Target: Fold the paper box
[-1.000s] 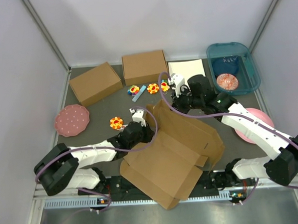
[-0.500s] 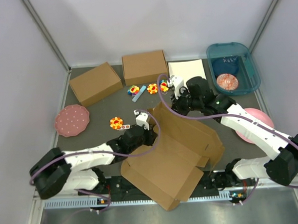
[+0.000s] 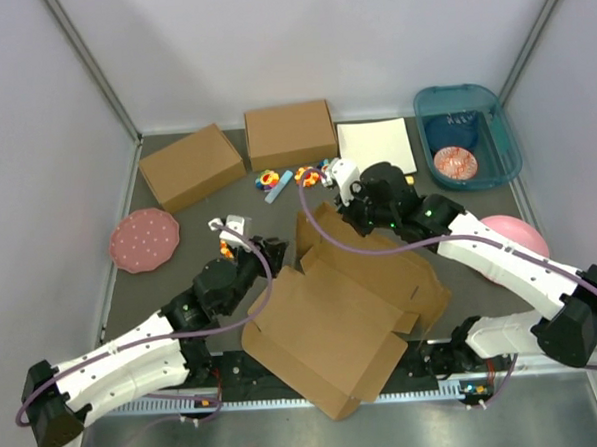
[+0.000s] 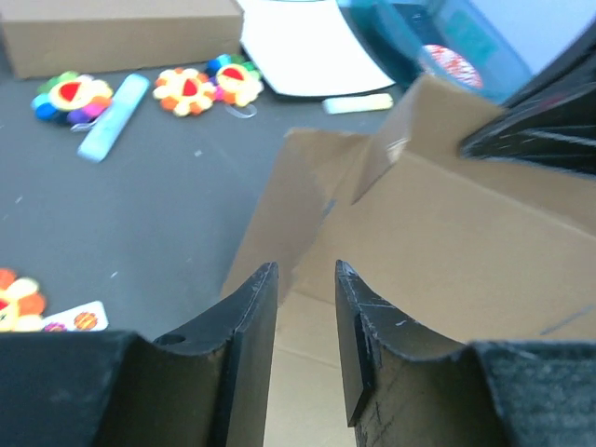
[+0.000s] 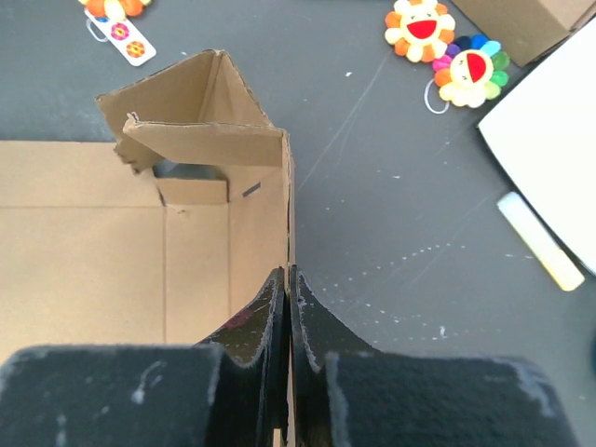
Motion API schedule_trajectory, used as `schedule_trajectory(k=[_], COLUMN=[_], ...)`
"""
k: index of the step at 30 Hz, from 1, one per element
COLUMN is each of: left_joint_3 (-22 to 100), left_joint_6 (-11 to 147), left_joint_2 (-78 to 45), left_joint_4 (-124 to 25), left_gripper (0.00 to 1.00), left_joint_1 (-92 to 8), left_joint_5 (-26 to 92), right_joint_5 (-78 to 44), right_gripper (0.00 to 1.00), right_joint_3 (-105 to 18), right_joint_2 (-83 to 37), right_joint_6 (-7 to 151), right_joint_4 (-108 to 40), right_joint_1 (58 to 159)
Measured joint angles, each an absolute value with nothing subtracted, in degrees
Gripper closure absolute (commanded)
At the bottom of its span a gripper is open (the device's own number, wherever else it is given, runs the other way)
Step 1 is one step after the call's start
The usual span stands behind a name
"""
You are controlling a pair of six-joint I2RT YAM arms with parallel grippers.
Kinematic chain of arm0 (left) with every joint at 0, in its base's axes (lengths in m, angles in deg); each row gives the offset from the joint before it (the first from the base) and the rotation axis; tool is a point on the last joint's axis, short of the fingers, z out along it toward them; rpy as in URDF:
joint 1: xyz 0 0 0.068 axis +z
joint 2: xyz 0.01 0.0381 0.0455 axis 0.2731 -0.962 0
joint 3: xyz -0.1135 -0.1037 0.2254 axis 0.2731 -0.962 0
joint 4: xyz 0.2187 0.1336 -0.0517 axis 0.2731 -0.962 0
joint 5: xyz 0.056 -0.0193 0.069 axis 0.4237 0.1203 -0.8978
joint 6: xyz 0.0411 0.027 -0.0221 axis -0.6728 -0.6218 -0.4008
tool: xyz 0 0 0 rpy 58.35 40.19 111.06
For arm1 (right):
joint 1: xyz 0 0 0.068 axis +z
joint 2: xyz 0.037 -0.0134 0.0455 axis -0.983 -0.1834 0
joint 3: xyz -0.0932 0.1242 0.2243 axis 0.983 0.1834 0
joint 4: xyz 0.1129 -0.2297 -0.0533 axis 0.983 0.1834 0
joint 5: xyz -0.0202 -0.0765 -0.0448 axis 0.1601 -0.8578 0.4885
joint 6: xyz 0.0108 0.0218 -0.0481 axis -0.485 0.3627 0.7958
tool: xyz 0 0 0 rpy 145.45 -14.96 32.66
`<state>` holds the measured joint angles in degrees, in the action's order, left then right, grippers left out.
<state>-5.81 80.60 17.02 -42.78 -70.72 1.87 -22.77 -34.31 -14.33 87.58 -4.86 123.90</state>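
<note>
The paper box [image 3: 343, 311] is a brown cardboard mailer lying half folded in the middle of the table, with its far wall and a corner flap standing up. My right gripper [image 3: 352, 223] is shut on the top edge of that upright wall [image 5: 287, 200], with its fingertips [image 5: 289, 272] pinching the thin cardboard. My left gripper [image 3: 270, 250] hovers just left of the box, clear of it. In the left wrist view its fingers [image 4: 305, 270] stand open with nothing between them, facing the raised side flap [image 4: 289, 209].
Two ready-made brown boxes [image 3: 190, 166] [image 3: 289, 132] and a white sheet [image 3: 374, 144] lie along the back. A teal bin [image 3: 466, 135] sits at the back right. Pink plates [image 3: 144, 240] [image 3: 510, 237] flank the arms. Flower toys [image 3: 268, 178] and a blue stick [image 3: 278, 186] lie behind the paper box.
My left gripper has opened, let go of the box's left flap and drawn back to the left. The right gripper keeps its pinch on the wall.
</note>
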Motion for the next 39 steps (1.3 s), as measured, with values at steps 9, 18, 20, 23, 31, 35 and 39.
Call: schedule_trajectory(k=[9, 18, 20, 23, 31, 35, 39], left_joint_3=[-13.3, -14.5, -14.9, -16.3, -19.2, -19.2, -19.0], left_joint_6=[82.8, 83.6, 83.7, 84.1, 85.8, 85.3, 84.5], left_joint_2=[17.3, 15.5, 15.5, 15.3, 12.6, 11.7, 10.8], left_joint_4=[-42.7, -38.6, -37.8, -35.7, -30.3, -28.3, -27.2], left_gripper=[0.52, 0.48, 0.48, 0.47, 0.44, 0.41, 0.38], left_joint_1=[-70.7, -70.7, -70.7, -70.7, -70.7, -70.7, -70.1], left_joint_5=[-4.7, -4.7, -4.7, -5.2, -5.6, -6.2, -7.0], right_joint_5=[-37.4, -54.9, -58.9, -66.6, -80.8, -84.5, -86.7], right_gripper=[1.00, 1.00, 1.00, 1.00, 1.00, 1.00, 1.00], right_joint_3=[-32.3, -27.6, -26.1, -22.6, -14.2, -11.9, -11.4], right_joint_2=[-14.0, -13.8, -13.8, -13.9, -15.8, -16.3, -17.5], right_joint_6=[92.3, 97.4, 98.4, 100.5, 107.1, 114.1, 123.7], right_joint_4=[-6.3, -10.6, -11.7, -14.4, -26.6, -34.6, -44.0], right_joint_1=[132.0, 141.2, 142.8, 145.7, 150.0, 150.4, 150.4])
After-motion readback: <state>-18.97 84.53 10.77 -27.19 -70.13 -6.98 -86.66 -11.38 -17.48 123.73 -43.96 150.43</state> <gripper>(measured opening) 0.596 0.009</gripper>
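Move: From the left hand, the paper box's upright side flap stands about 6 cm ahead, 5 cm to the right and 12 cm down. From that hand the orange flower toy is about 6 cm ahead and 14 cm left, the blue stick some 21 cm straight ahead, both about 20 cm down. From the right hand, already gripping the raised wall's edge, the box floor's middle lies 14 cm back, 6 cm left and 20 cm down, and the flap 2 cm ahead, 10 cm left and 12 cm down. Turning far more than it travels, the right hand keeps its shut grip on the cardboard wall's edge and swings its fingers about 60 degrees, from slanting down and left to nearly level and forward, while dipping some 3 cm down and to the right and then rising again. The left hand sinks about 7.5 cm towards the side flap, drifting slightly left, and opens its fingers wider. ##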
